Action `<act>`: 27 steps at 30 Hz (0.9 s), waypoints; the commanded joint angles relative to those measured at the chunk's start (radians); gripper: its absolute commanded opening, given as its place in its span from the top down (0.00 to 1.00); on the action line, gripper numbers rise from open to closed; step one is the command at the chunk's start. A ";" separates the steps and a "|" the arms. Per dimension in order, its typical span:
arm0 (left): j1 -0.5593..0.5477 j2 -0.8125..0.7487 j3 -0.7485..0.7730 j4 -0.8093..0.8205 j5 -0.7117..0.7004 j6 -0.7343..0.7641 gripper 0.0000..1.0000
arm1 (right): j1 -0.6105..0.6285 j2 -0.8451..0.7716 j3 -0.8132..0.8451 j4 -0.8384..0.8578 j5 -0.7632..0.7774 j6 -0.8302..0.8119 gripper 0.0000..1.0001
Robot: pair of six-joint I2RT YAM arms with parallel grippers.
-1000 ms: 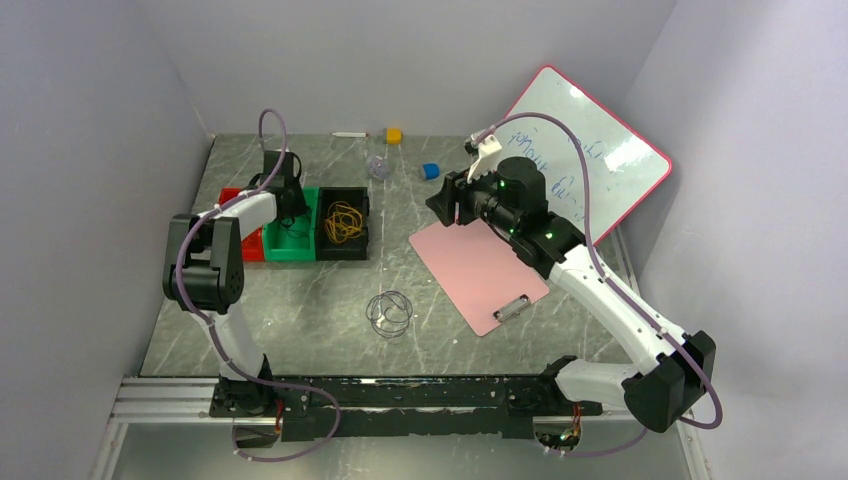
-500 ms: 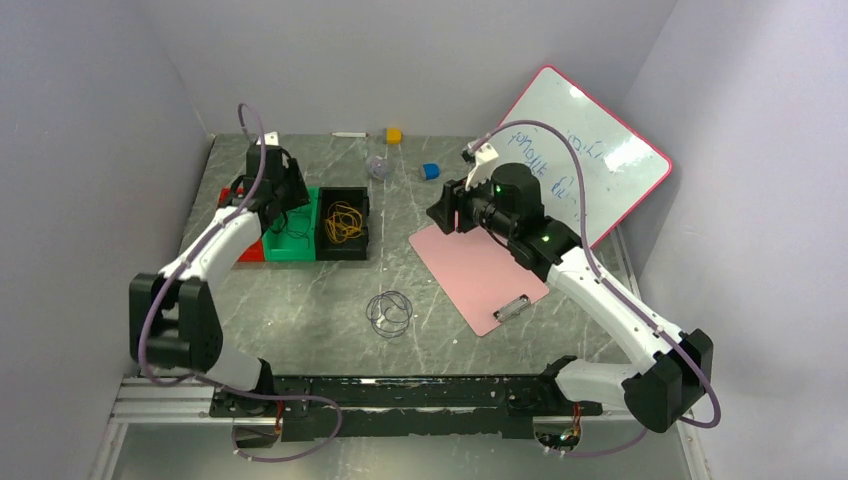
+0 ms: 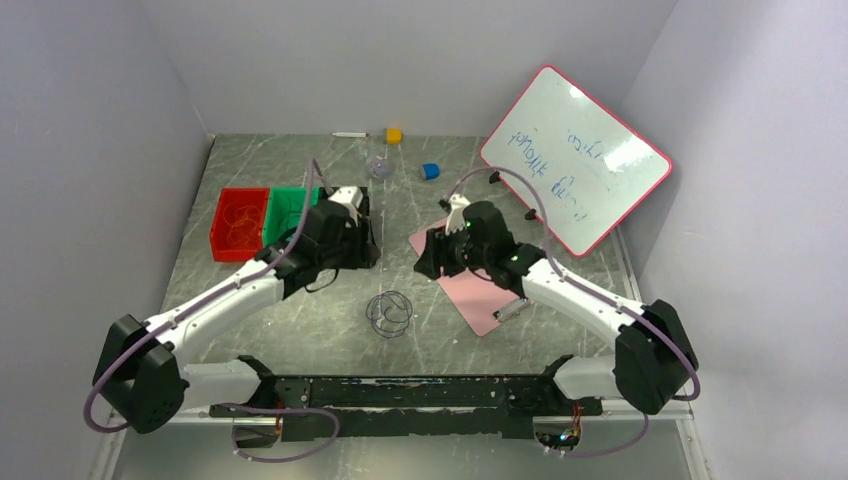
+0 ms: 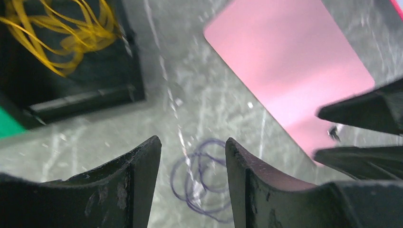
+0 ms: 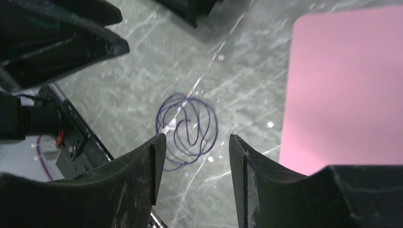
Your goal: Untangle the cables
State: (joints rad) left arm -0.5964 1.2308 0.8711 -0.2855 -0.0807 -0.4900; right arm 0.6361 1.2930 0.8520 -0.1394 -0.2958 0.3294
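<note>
A dark blue-black cable [image 3: 389,312] lies coiled in loose loops on the marble table, alone in the middle. My left gripper [image 3: 362,245] hovers above and behind it, open and empty. In the left wrist view the coil [image 4: 202,178] shows between the fingers, far below my gripper [image 4: 192,156]. My right gripper [image 3: 428,258] hangs open and empty over the clipboard's left corner. From the right wrist, the coil [image 5: 187,130] sits just beyond my gripper [image 5: 197,152]. A yellow cable [image 4: 66,33] lies in the black bin [image 4: 71,95].
A red bin [image 3: 238,222] and a green bin [image 3: 285,205] stand at the left. A pink clipboard [image 3: 480,290] lies right of the coil, a whiteboard [image 3: 575,160] leans at the back right. A yellow block [image 3: 394,135] and a blue block [image 3: 430,171] sit at the back.
My left arm has swung from the bins toward the middle, and its jaws have opened. My right arm has come down and nearer, over the clipboard's left corner.
</note>
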 commanded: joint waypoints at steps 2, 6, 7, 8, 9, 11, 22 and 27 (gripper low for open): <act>-0.115 -0.070 -0.089 -0.034 0.037 -0.136 0.42 | 0.083 0.029 -0.101 0.121 -0.022 0.101 0.45; -0.206 -0.089 -0.142 -0.045 0.040 -0.187 0.42 | 0.099 0.055 -0.186 0.223 -0.001 0.159 0.43; -0.230 -0.091 -0.154 -0.044 0.043 -0.198 0.42 | 0.101 0.068 -0.198 0.239 -0.003 0.164 0.43; -0.253 -0.089 -0.164 -0.043 0.044 -0.211 0.42 | 0.103 0.080 -0.204 0.251 -0.004 0.167 0.43; -0.272 -0.084 -0.170 -0.041 0.045 -0.226 0.42 | 0.103 0.090 -0.208 0.259 -0.003 0.167 0.43; -0.317 -0.072 -0.182 -0.040 0.037 -0.245 0.43 | 0.107 0.102 -0.214 0.265 0.009 0.168 0.43; -0.376 0.031 -0.157 -0.154 -0.140 -0.274 0.46 | 0.108 0.086 -0.234 0.267 0.057 0.177 0.43; -0.378 0.105 -0.112 -0.174 -0.210 -0.241 0.45 | 0.107 0.082 -0.232 0.264 0.059 0.175 0.43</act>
State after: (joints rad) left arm -0.9661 1.2911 0.7021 -0.4244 -0.1993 -0.7525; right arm 0.7391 1.3956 0.6270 0.1028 -0.2539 0.4973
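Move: The purple cable lies loosely coiled on the table, about 10 cm back and 4 cm to the right of the left hand, and some 14 cm below it; the black bin is about 13 cm ahead and 6 cm left of that hand. From the right hand, the same coil is roughly 6 cm back, 7 cm left and 14 cm down, while the pink clipboard's middle sits about 5 cm ahead and 12 cm right. Down to the purple coil come both open, empty hands. The left swings back about 13 cm, drifting right at first, and sinks some 10 cm, ending in a mainly downward move as its fingers tip downward. The right drops about 8 cm and draws back 4–5 cm, then holds still beside the coil. ##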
